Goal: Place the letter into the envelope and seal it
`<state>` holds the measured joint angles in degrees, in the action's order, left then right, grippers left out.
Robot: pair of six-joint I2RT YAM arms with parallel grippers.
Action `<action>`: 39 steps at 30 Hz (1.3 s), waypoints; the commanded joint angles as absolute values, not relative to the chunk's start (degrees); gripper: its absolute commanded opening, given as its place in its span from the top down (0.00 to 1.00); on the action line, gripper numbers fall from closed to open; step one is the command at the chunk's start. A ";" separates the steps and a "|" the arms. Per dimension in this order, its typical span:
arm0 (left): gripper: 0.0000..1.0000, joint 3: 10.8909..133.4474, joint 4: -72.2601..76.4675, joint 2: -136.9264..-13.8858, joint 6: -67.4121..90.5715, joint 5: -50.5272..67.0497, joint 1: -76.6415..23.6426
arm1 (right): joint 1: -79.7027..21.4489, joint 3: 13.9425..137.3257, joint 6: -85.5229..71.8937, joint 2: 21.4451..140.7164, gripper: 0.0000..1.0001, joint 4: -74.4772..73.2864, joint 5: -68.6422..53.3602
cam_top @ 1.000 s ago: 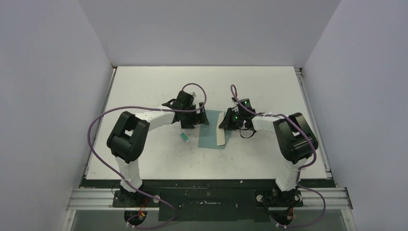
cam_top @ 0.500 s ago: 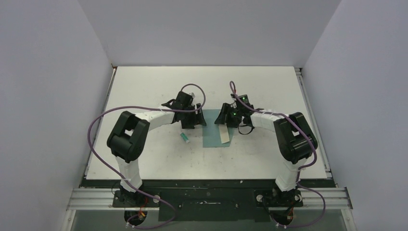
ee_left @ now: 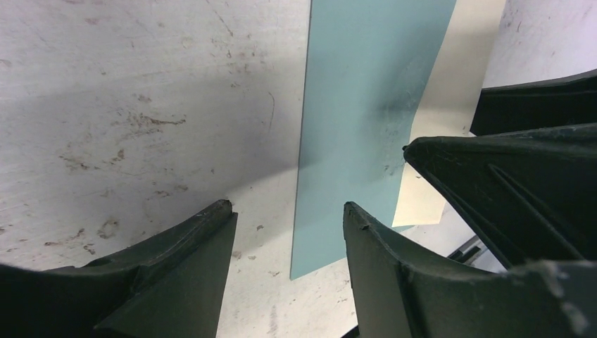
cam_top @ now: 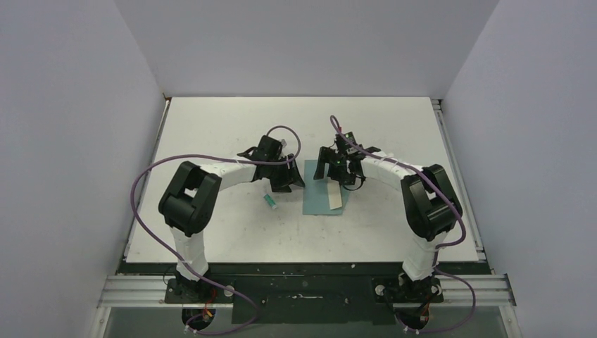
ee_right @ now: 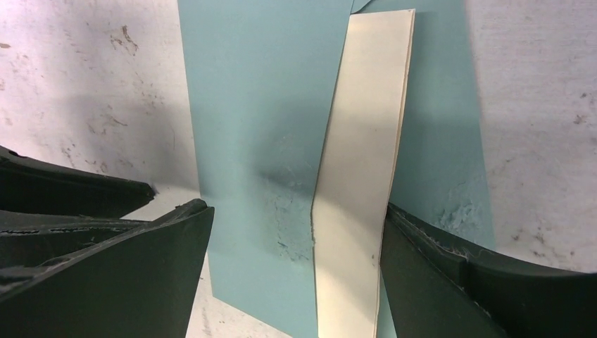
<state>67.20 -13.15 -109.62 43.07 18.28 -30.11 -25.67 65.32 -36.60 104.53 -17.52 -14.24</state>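
The teal envelope (cam_top: 317, 200) lies flat on the white table between both arms. The letter (cam_top: 336, 199) shows only as a cream strip across the envelope's right part, with teal on both sides of it (ee_right: 359, 162). My right gripper (ee_right: 296, 211) hovers open over the envelope (ee_right: 260, 127), its fingers astride the strip and gripping nothing. My left gripper (ee_left: 285, 211) is open too, low over the bare table and the envelope's left edge (ee_left: 352, 105), holding nothing. From above, the left gripper (cam_top: 295, 179) and right gripper (cam_top: 329, 172) stand close together at the envelope's far end.
A small white-and-green glue tube (cam_top: 269, 201) lies on the table (cam_top: 225, 127) just left of the envelope, on the near side of the left gripper. The right gripper's black fingers (ee_left: 535, 148) crowd the right of the left wrist view. Grey walls enclose the table.
My right gripper has opened and let go of the cream strip, which now lies flat. The envelope has shifted slightly right. My left gripper's fingers have narrowed somewhat.
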 commanded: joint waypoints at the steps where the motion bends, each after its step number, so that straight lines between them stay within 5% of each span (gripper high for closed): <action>1: 0.45 65.25 -9.76 -110.22 45.75 21.47 -29.53 | -28.49 69.76 -34.64 103.51 0.15 -24.85 -5.39; 13: 0.51 66.63 -13.16 -111.37 45.90 18.65 -29.62 | -30.08 74.48 -31.38 102.85 0.16 -32.72 3.49; 21: 0.57 67.61 -15.05 -112.88 45.63 18.61 -29.62 | -29.78 71.56 -33.01 104.16 0.56 -30.09 -2.51; 39: 0.66 67.94 -16.33 -115.17 45.14 20.79 -30.06 | -27.59 64.97 -35.52 106.49 0.59 -23.80 -11.04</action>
<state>67.92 -12.75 -112.38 46.28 22.00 -29.78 -28.77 67.48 -33.93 105.95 -27.83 -7.01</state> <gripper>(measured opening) 0.348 0.409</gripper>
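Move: The folded letter lies on the envelope under my right hand, its middle roughly 2 cm to the right, 2 cm back and 3 cm below. The envelope's middle is 1 cm left of that hand and 2 cm back. From my left hand, the envelope's middle is about 7 cm right, level, 2 cm down, its left edge between my open fingertips; the letter is 10 cm right and level, the glue stick some 8 cm left and 4 cm back. With my right hand I rise about 1 cm and ease right, rolling its left side down some 15 degrees, and halve the wide finger gap; then I sink about 3 cm while drawing back as far, so the fingers come down astride the letter, one at each long edge. My left hand sinks 1 cm at the envelope's left edge, easing slightly right and narrowing its fingers. ##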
